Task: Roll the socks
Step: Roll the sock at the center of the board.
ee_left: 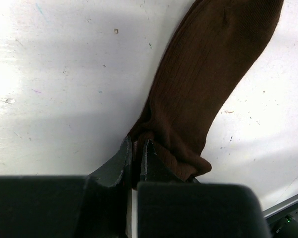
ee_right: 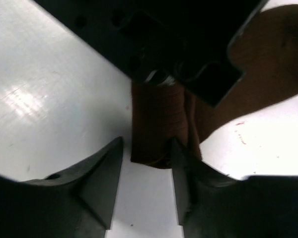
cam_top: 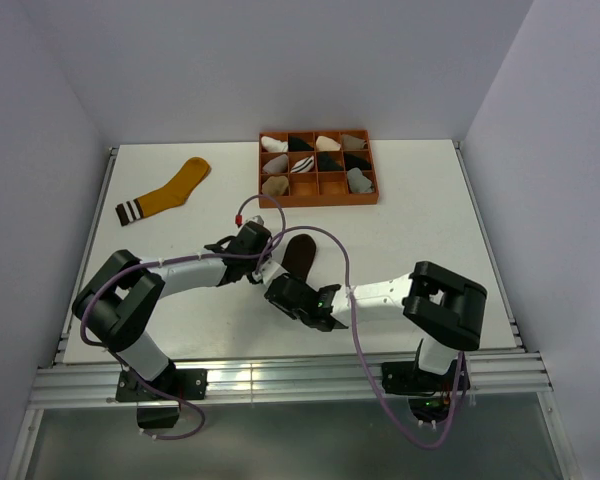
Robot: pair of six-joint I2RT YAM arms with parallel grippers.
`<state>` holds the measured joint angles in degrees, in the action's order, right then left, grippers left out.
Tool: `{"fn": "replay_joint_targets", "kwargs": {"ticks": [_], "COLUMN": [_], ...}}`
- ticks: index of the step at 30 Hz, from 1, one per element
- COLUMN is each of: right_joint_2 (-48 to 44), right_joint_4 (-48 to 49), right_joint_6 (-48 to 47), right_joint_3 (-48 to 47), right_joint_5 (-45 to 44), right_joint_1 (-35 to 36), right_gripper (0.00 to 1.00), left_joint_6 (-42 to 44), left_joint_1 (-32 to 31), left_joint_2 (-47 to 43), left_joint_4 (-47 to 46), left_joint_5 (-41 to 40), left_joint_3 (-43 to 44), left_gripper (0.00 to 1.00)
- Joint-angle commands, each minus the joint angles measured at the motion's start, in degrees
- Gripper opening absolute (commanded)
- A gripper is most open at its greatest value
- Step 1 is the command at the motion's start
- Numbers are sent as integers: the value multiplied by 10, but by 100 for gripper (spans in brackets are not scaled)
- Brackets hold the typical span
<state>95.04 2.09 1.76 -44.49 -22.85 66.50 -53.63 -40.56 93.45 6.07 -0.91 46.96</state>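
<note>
The dark brown sock (cam_top: pixel 300 255) lies mid-table with its near end folded into a small roll (ee_right: pixel 156 126). My left gripper (ee_left: pixel 136 146) is shut on that rolled end, and the rest of the sock (ee_left: pixel 208 74) stretches away flat on the table. My right gripper (ee_right: pixel 146 148) stands open right in front of the roll. Its right finger (ee_right: pixel 181 163) touches the fabric while the left finger (ee_right: pixel 109 163) stays apart. The two grippers almost meet over the sock (cam_top: pixel 275 278). A mustard-yellow sock (cam_top: pixel 170 192) with a striped cuff lies flat at the far left.
An orange compartment tray (cam_top: pixel 320 200) holding several small sock bundles stands at the back centre, just beyond the brown sock. The left arm's body (ee_right: pixel 164 34) fills the top of the right wrist view. Purple cables loop over both arms.
</note>
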Motion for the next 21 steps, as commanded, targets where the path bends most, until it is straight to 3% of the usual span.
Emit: {"fn": "replay_joint_targets", "kwargs": {"ticks": [1, 3, 6, 7, 9, 10, 13, 19, 21], "right_joint_2": [33, 43, 48, 46, 38, 33, 20, 23, 31], "right_joint_4": [-10, -16, -31, -43, -59, -73, -97, -145, -154], "right_joint_6": [1, 13, 25, 26, 38, 43, 70, 114, 121], "right_joint_3": [-20, -25, -33, -35, -44, -51, -65, -110, -122], "right_joint_5": [-56, -69, -62, -55, -16, 15, 145, 337, 397], "right_joint_1": [3, 3, 2, 2, 1, -4, -36, -110, -141], "right_gripper": [47, 38, 3, 0, 0, 0, 0, 0, 0], "left_joint_6": [28, 33, 34, 33, 22, 17, -2, -45, -59], "left_joint_1": [0, 0, 0, 1, 1, 2, 7, 28, 36], "left_joint_2": [2, 6, 5, 2, -10, -17, -50, -113, -135], "left_joint_4": [53, 50, 50, 51, 50, 44, 41, 45, 39], "left_joint_5": [0, 4, 3, -1, -17, -37, -61, -98, -105], "left_joint_3": [2, 2, 2, 1, -3, -10, -22, -57, -71], "left_gripper": [0, 0, 0, 0, 6, 16, 32, 51, 52]}}
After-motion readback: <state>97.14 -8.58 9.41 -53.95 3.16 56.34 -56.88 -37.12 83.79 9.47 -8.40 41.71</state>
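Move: The brown sock's rolled cuff lies between the hands, its middle about 2 cm ahead of the right hand and 1 cm to its left, with its near end already between the right hand's open fingers. From the left hand, whose shut fingers still hold the far end, it is some 2 cm back and 2 cm right. The sock's flat toe end is about 11 cm ahead and 5 cm right of the right hand; the sock box stands roughly 30 cm ahead and 9 cm right of it. The right hand noses about 1 cm forward along the board and shuts its fingers on the near end of the rolled cuff while the left hand still pinches the other end. Then the left opens to about half, letting go, and draws off some 5 cm to its left, rising a little, as the right, keeping its pinch, shifts about 2.5 cm left and 1.5 cm back, tips its fingertips down and back by some 25 degrees and begins to rise. ##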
